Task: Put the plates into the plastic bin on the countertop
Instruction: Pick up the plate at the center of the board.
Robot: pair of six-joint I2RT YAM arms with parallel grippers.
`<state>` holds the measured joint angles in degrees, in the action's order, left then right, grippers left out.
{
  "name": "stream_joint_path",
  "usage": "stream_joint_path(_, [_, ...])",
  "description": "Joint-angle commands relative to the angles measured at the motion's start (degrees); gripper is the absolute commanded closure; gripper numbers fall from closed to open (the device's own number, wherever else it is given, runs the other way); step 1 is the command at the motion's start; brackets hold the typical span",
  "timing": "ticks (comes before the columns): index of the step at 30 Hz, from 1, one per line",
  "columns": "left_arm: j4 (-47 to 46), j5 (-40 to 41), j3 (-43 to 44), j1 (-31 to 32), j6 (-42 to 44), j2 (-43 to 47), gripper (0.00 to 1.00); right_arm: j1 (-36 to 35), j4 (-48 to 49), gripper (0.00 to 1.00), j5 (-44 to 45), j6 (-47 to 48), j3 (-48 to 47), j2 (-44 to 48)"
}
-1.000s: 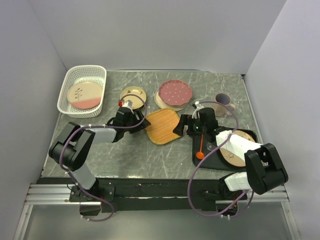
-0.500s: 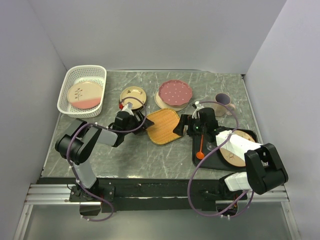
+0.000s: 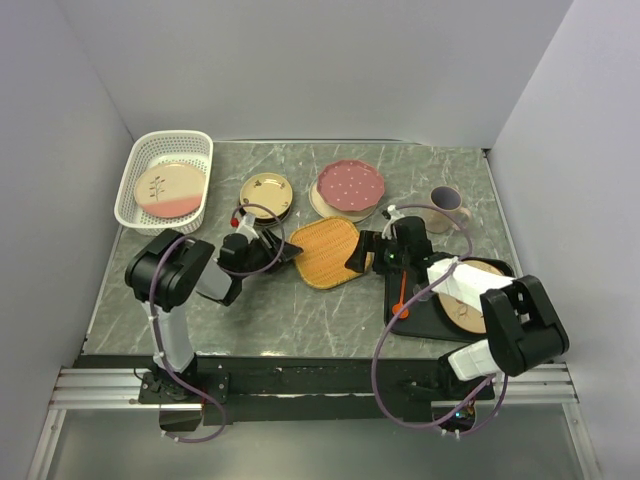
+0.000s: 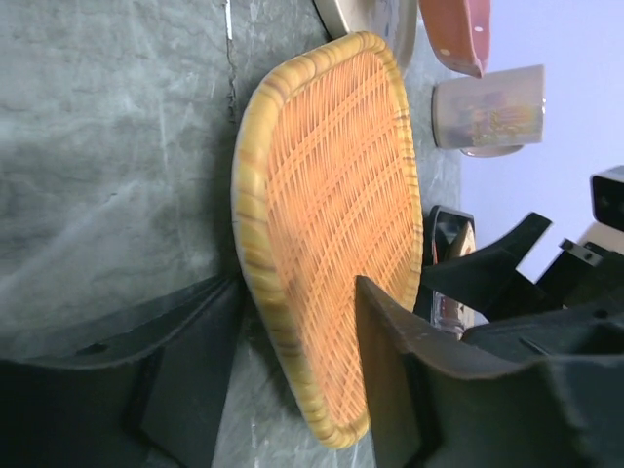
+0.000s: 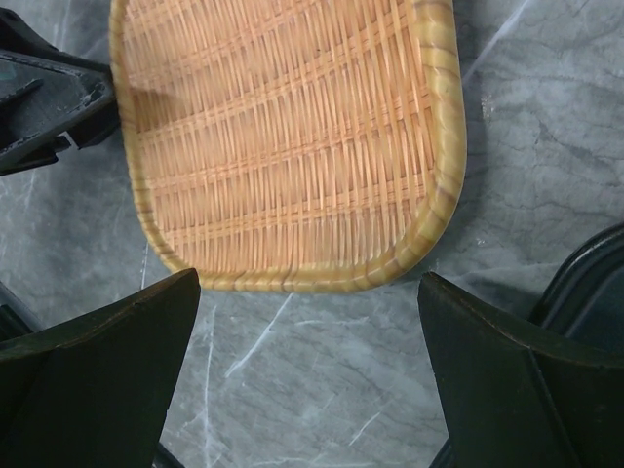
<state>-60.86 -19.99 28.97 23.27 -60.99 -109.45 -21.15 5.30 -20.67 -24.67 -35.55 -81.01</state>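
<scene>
The orange-brown squarish woven plate (image 3: 325, 252) lies on the countertop (image 3: 300, 310) between my grippers. My left gripper (image 3: 283, 249) is closing on its left rim, one finger under and one on top, as the left wrist view shows (image 4: 297, 292) on the plate (image 4: 331, 195). My right gripper (image 3: 358, 256) is open and empty, with the plate's right edge (image 5: 292, 146) just ahead of its fingertips (image 5: 307, 292). The plastic bin (image 3: 140, 160) stands at the back left with the pink-and-cream sprig plate (image 3: 168, 190) in it. A small tan plate (image 3: 266, 192) and the pink polka-dot plate (image 3: 351, 183), stacked on a cream one, lie behind.
A flat black tray (image 3: 425, 318) at the right holds a round brown plate (image 3: 478, 300) and an orange spoon (image 3: 401, 300), partly under my right arm. A mug (image 3: 447, 205) stands behind it. Grey walls close the back and sides.
My left arm has folded in and its gripper has begun closing on the woven plate's left rim. The right gripper has barely moved.
</scene>
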Motion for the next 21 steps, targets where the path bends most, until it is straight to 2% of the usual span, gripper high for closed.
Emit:
stream_joint_path(1, [2.34, -2.95, -3.22, -0.42, -1.14, -6.3, 0.46, -0.47, 3.75, 0.0, -0.08, -0.73, -1.71, -2.04])
stream_joint_path(11, [0.04, -4.18, -1.9, -0.5, -2.11, -9.99, 0.57, -0.39, 4.63, 0.0, 0.1, -1.09, -1.63, -2.92])
stream_joint_path(14, [0.22, -4.18, -1.55, -0.5, -2.03, -10.34, 0.67, -0.39, 4.63, 0.0, -0.16, -1.09, -1.72, -3.18])
stream_joint_path(15, [0.3, -4.18, -1.46, -0.5, -1.94, -10.43, 0.75, -0.47, 4.63, 0.0, -0.25, -1.09, -1.8, -3.1])
stream_joint_path(17, [0.39, -4.36, -1.37, -0.5, -1.94, -10.7, 0.86, -0.39, 4.72, 0.0, -0.43, -1.17, -1.8, -3.1])
stream_joint_path(18, [0.22, -4.53, -1.46, -0.5, -2.29, -10.78, 0.99, -0.39, 4.72, 0.0, -0.43, -1.17, -1.72, -3.19])
stream_joint_path(21, [-0.4, -4.45, -1.81, -0.5, -2.64, -10.7, 0.99, -0.39, 4.63, 0.0, -0.34, -1.17, -1.63, -2.75])
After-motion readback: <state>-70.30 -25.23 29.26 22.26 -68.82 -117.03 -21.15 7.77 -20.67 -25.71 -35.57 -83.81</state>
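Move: The woven plate's middle lies about 8 cm to the right of the left hand, level with it fore and aft and 2 cm lower; its near rim already stands between the fingertips. The small tan plates sit some 12 cm farther out and 6 cm to the left of the hand, and the dotted plate 14 cm out and 12 cm to the right. From the right hand, the woven plate's middle is about 7 cm left, 2 cm ahead and 4 cm down. The left hand, already astride the woven plate's left rim with its fingers a little over half open, sinks about 1 cm and eases slightly to the right, rolling some 10 degrees so that its left side drops, while the fingers close almost fully and pinch the rim, one on the outer underside and one on the woven face. The right hand stays wide open by the plate's right side, sinking about 1 cm and then staying nearly in place without gripping anything. ##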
